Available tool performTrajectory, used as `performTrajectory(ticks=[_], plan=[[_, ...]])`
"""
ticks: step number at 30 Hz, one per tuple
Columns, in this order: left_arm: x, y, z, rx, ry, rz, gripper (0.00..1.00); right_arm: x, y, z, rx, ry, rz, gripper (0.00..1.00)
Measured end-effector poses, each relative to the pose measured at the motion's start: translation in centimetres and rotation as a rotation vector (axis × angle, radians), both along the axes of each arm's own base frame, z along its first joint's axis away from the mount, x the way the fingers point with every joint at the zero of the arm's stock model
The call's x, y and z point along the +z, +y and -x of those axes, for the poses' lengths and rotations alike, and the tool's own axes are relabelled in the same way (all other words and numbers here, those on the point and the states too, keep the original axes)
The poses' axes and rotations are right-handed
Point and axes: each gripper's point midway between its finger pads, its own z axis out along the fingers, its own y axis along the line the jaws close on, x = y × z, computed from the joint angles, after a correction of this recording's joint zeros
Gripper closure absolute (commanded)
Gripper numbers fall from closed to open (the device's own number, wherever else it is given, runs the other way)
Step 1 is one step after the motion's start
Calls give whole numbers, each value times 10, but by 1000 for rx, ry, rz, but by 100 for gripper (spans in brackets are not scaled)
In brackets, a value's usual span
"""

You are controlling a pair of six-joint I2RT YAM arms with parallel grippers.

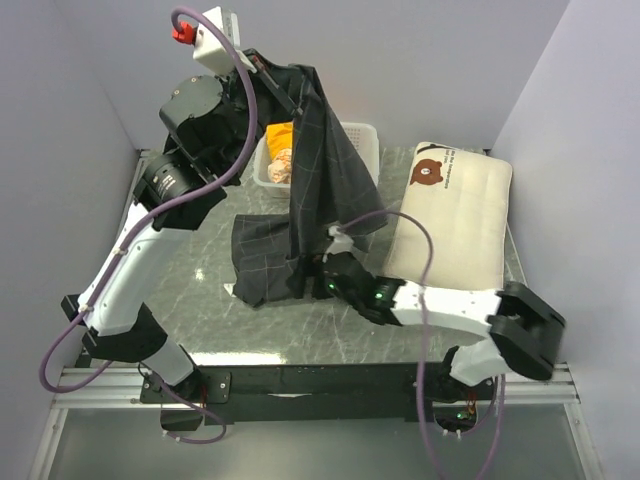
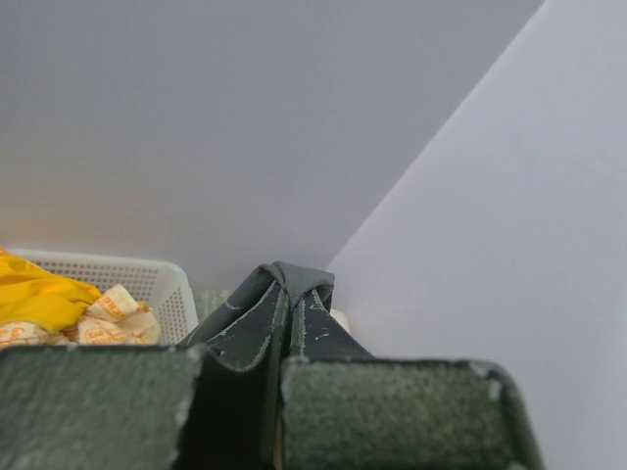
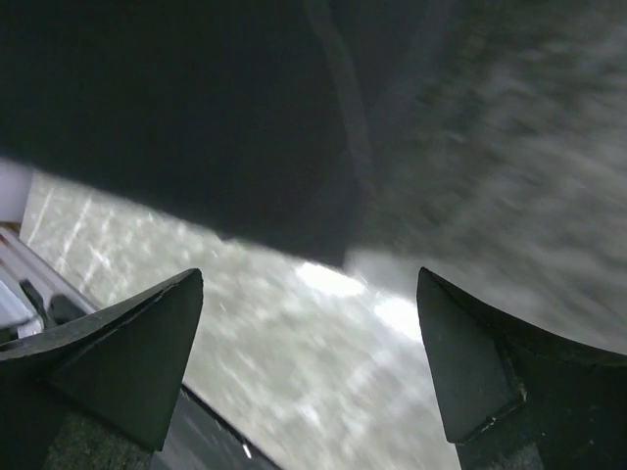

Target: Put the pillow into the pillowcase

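The dark grid-checked pillowcase (image 1: 315,170) hangs from my raised left gripper (image 1: 268,72), and its lower part lies folded on the table (image 1: 265,262). In the left wrist view, the left gripper (image 2: 279,364) is shut on a bunched corner of the pillowcase (image 2: 284,299). The cream pillow (image 1: 455,215) with the bear face lies flat at the right of the table. My right gripper (image 1: 318,272) sits low at the hanging cloth's bottom edge. In the right wrist view, the right gripper (image 3: 309,328) is open and empty, with the pillowcase (image 3: 196,117) just above its fingertips.
A white plastic basket (image 1: 358,138) with a yellow cloth (image 1: 280,145) stands at the back behind the hanging cloth; the basket (image 2: 147,279) also shows in the left wrist view. Walls close in the grey marbled table (image 1: 200,270) on three sides.
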Motion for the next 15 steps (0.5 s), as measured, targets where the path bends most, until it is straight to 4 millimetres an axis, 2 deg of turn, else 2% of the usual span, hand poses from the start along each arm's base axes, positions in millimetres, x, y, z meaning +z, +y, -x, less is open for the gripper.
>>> performTrajectory(ticks=[4, 7, 10, 11, 12, 13, 15], plan=[[0, 12, -10, 38, 1, -1, 99, -12, 35, -17, -6, 9, 1, 6], [-1, 22, -17, 66, 2, -3, 99, -27, 60, -34, -22, 21, 21, 13], [-4, 38, -23, 105, 8, -9, 99, -43, 78, -48, -40, 26, 50, 51], [-4, 44, -25, 120, 9, -10, 99, -47, 79, -50, -43, 24, 60, 76], [-3, 53, -27, 138, 8, -9, 99, -52, 77, -51, -53, 26, 72, 87], [-2, 62, -28, 158, 6, -6, 99, -56, 74, -51, -61, 29, 91, 97], [3, 81, -27, 195, -2, 1, 99, -60, 64, -50, -81, 31, 121, 100]])
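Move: The pillowcase hangs in a dark column; its lower part, low near the table, is about 5 cm ahead, 6 cm left and 6 cm below the open right hand. The basket stands some 33 cm ahead and 4 cm right of that hand, and the pillow about 20 cm ahead and 36 cm right, both around 5 cm lower. From the left hand, already gripping the top, the lower part is some 54 cm down, 4 cm back and 6 cm left. The pillowcase's hanging lower part is met by the right hand, which slants left, down and forward, about 8 cm left and 6 cm down, then eases back slightly to the right while its wide-open fingers shut and pinch the cloth. High above, the left hand keeps its grip and swings the top some 8 cm left and a little forward, turning about 10 degrees counter-clockwise. ##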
